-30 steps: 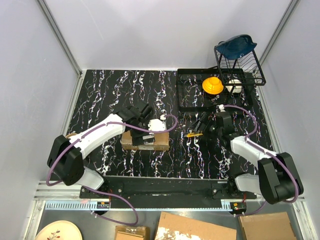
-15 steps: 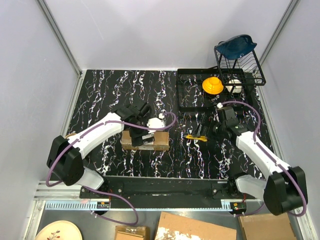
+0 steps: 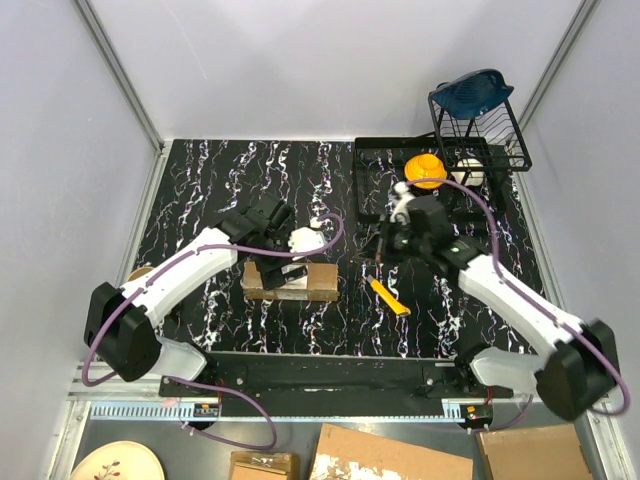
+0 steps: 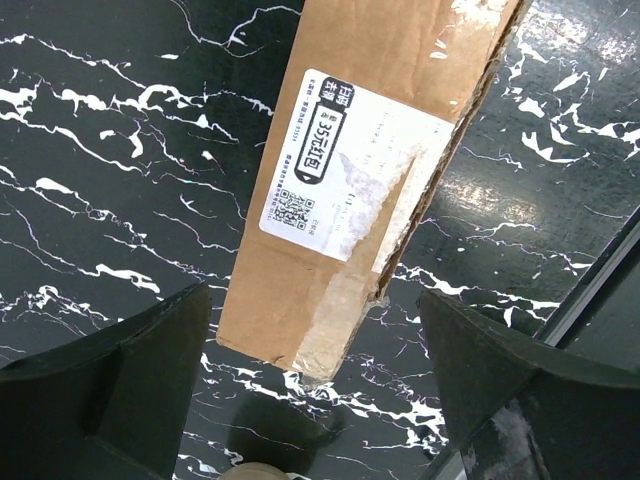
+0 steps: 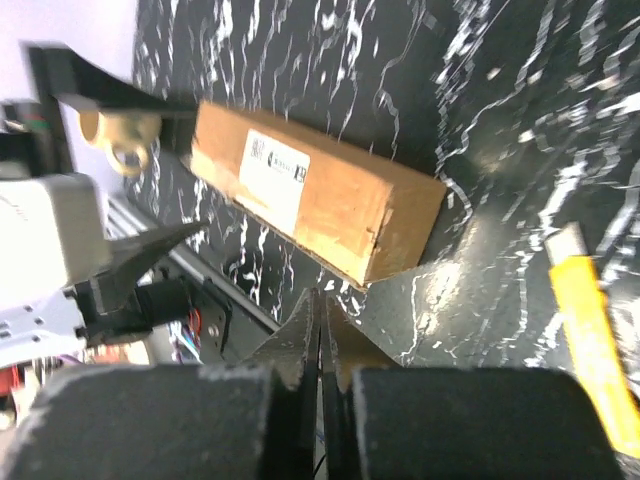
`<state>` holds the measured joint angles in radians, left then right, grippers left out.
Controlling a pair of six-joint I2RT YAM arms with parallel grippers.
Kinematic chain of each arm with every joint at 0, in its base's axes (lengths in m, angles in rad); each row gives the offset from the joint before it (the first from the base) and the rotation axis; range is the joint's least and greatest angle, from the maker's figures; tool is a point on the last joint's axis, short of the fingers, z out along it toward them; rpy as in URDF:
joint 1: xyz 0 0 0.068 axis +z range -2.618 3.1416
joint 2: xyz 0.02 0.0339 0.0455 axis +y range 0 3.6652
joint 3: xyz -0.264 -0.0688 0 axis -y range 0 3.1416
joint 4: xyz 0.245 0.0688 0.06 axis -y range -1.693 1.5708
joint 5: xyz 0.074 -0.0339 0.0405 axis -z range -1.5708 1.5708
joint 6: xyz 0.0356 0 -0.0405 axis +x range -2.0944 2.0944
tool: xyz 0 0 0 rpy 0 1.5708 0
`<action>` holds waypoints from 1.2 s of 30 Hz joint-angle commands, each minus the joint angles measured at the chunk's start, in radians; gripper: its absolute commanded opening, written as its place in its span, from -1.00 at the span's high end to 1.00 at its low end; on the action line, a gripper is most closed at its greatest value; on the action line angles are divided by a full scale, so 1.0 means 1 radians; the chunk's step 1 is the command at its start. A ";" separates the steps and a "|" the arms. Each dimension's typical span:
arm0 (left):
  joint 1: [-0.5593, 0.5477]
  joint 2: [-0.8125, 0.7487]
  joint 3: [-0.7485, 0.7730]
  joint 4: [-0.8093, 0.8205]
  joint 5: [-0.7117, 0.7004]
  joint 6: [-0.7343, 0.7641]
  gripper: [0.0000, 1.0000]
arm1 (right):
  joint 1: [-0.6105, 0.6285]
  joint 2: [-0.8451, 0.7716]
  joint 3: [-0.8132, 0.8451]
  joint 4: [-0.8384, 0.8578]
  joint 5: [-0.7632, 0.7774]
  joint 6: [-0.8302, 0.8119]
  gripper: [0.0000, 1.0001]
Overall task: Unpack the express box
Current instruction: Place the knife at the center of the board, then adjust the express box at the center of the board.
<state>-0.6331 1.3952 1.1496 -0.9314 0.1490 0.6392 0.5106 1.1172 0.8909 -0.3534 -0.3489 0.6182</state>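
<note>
The express box (image 3: 292, 281), a small brown carton with clear tape and a white label (image 4: 340, 165), lies flat near the table's front edge. In the left wrist view the express box (image 4: 330, 270) has a torn edge along one side. My left gripper (image 4: 315, 400) hovers open over one end of it, its fingers (image 4: 110, 390) wide apart and holding nothing. That left gripper (image 3: 283, 258) sits above the box's back edge. My right gripper (image 5: 320, 330) is shut and empty, pointing at the box's right end (image 5: 400, 230); this right gripper (image 3: 383, 248) hangs to the box's right.
A yellow-and-black utility knife (image 3: 390, 297) lies loose on the table right of the box. A black tray (image 3: 375, 205) with an orange object (image 3: 425, 170) and a wire rack (image 3: 490, 135) stand at back right. A beige mug (image 3: 140, 272) sits at left.
The right arm swung left and back, away from the knife, and its jaws closed on nothing. The knife now lies slanted nearer the front. The left gripper drew back slightly over the box.
</note>
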 commanded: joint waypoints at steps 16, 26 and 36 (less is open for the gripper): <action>0.102 0.116 0.025 0.126 0.080 -0.010 -0.73 | 0.523 0.187 -0.067 0.470 0.162 -0.483 0.54; 0.114 0.171 0.024 0.151 0.043 0.004 -0.71 | 0.548 0.173 -0.089 0.419 0.064 -0.911 -0.01; 0.144 0.199 0.042 0.137 0.092 0.028 -0.68 | 0.603 0.276 -0.061 0.363 0.034 -1.140 -0.16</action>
<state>-0.5045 1.5776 1.1625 -0.8204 0.2302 0.6327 1.0866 1.3483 0.7906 0.0357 -0.2821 -0.3878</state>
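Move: The right gripper, shut and empty, has the express box about 17 cm to its left, 1 cm ahead and 17 cm below. The knife lies on the board about 5 cm to that gripper's right, 3 cm back and 19 cm down. From the open left gripper, the middle of the box is some 5 cm right, 2 cm ahead and 10 cm below, with the knife about 27 cm right and 2 cm back. Swing the empty right gripper about 13 cm left and some 9 cm back, dipping roughly 6 cm, away from the knife to the near side of the box. Open it a little past halfway while rolling it about 75 degrees counter-clockwise, looking out along the fingers. Bring the open left gripper forward and down over the box, about 4 cm each way. ##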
